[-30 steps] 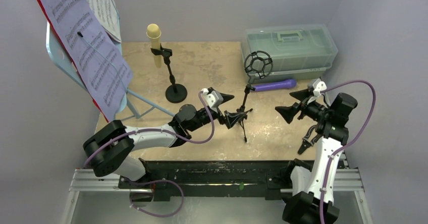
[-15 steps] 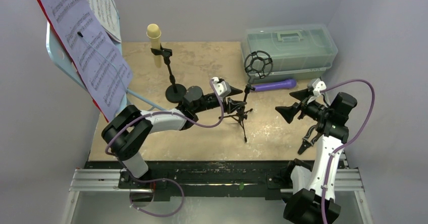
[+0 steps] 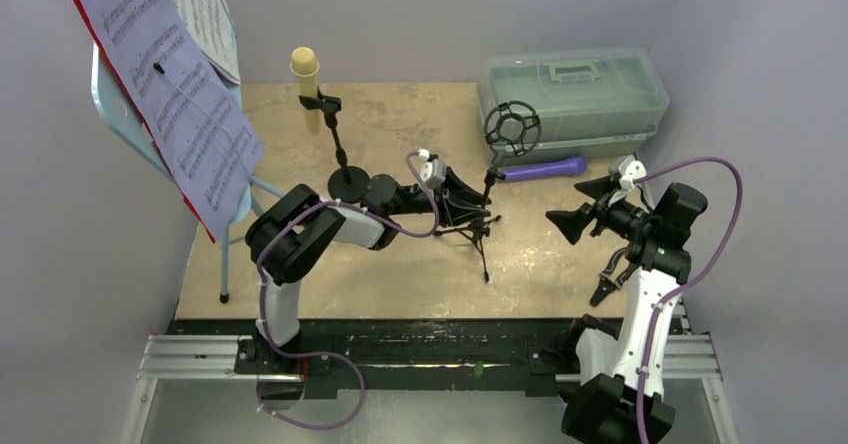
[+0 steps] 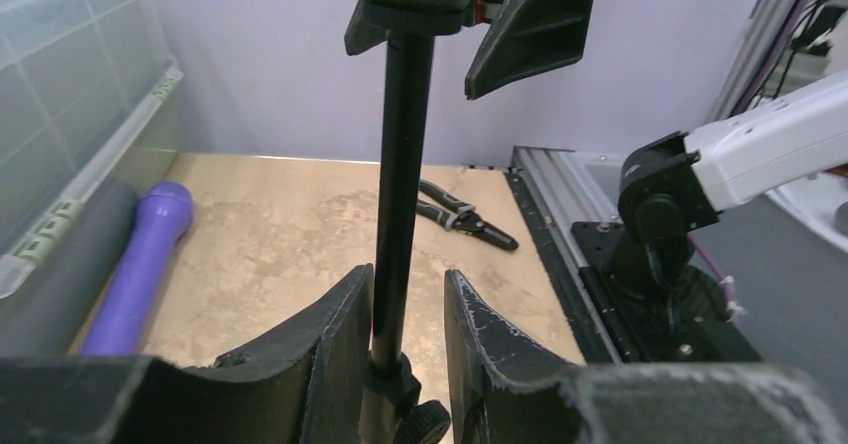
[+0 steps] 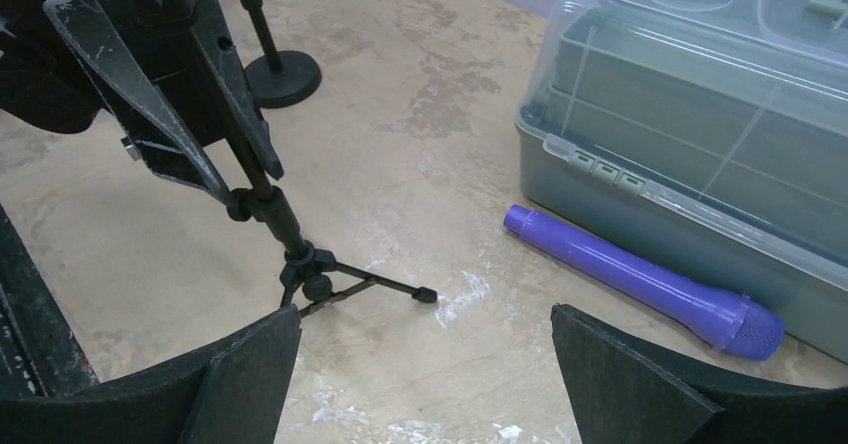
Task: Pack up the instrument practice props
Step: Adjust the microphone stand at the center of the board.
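A black tripod mic holder (image 3: 487, 202) with a round cage on top stands mid-table. My left gripper (image 3: 470, 196) reaches it from the left. In the left wrist view its pole (image 4: 400, 164) stands between the jaws of the left gripper (image 4: 408, 274), against one finger with a gap to the other. The purple microphone (image 3: 545, 169) lies in front of the box. The cream microphone (image 3: 305, 64) sits in the second black holder (image 3: 340, 154). Sheet music (image 3: 175, 104) and a red folder (image 3: 208, 228) rest on the light-blue music rest (image 3: 115, 104). My right gripper (image 3: 565, 204) hangs wide open, holding nothing.
A translucent grey-green box (image 3: 575, 89) with a handle stands at the back right. Small black pliers (image 3: 610, 282) lie near the right arm's base. Walls close in the left, back and right sides of the table.
My left arm has reached forward and right to the tripod holder, and its jaws have narrowed around the pole. The right arm has not moved.
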### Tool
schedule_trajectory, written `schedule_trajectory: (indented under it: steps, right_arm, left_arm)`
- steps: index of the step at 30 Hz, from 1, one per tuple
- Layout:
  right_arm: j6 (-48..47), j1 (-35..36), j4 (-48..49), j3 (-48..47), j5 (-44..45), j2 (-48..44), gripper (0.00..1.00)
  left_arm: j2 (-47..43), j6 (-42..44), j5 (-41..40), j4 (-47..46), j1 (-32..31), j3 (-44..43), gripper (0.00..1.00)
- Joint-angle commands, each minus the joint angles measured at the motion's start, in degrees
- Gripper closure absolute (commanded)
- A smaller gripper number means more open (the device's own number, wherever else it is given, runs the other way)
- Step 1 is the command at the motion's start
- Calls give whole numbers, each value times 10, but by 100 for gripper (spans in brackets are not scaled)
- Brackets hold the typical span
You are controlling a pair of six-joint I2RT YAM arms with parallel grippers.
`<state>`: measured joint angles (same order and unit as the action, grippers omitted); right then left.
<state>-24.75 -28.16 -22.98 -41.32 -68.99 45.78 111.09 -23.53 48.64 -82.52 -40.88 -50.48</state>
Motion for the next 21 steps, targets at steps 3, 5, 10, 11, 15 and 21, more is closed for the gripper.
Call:
schedule_trajectory:
  steps: [3,5,10,11,15,21]
  right_arm:
    - [-8,-2,2,-11,3,1,1]
    - [-8,-1,1,-10,4,0,1]
    - [-9,-2,1,-10,5,-1,1]
    - [-9,-2,1,-10,5,-1,1]
    - [-10,-1,0,-11,6,-2,1]
    - [-12,-1,-3,-12,8,-3,1]
  left_arm:
    - [28,-112,32,-191,2,-44,74]
    - [29,-114,32,-187,2,-48,77]
    - [26,-114,19,-179,-2,-48,97]
    - [22,-109,10,-171,-4,-45,100]
    - [-10,-52,-40,-100,-19,-18,100]
    - [-107,100,-221,47,-83,38,100]
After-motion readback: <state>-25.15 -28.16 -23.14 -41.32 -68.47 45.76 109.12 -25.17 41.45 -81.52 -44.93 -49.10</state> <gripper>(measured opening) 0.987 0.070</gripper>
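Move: The microphone stand's pole already stands between the left hand's parted fingers, about 1 cm farther right than their hand point and level with it. From that hand the purple microphone lies on the board some 15 cm ahead, 16 cm right and 17 cm down; the green case is about 27 cm ahead and 21 cm right, and the round-base stand some 11 cm ahead and 29 cm left. From the right hand the pole is about 14 cm left and 1 cm ahead, slightly lower. The microphone stand's pole is pinched between the left hand's fingertips, which close from about a third open to nearly shut as the hand eases right and slightly up. Keeping that grip, the left hand then draws the pole back and a little right, about 1.5 cm back in all, speeding up at the end, with only slight turning of the wrist. ##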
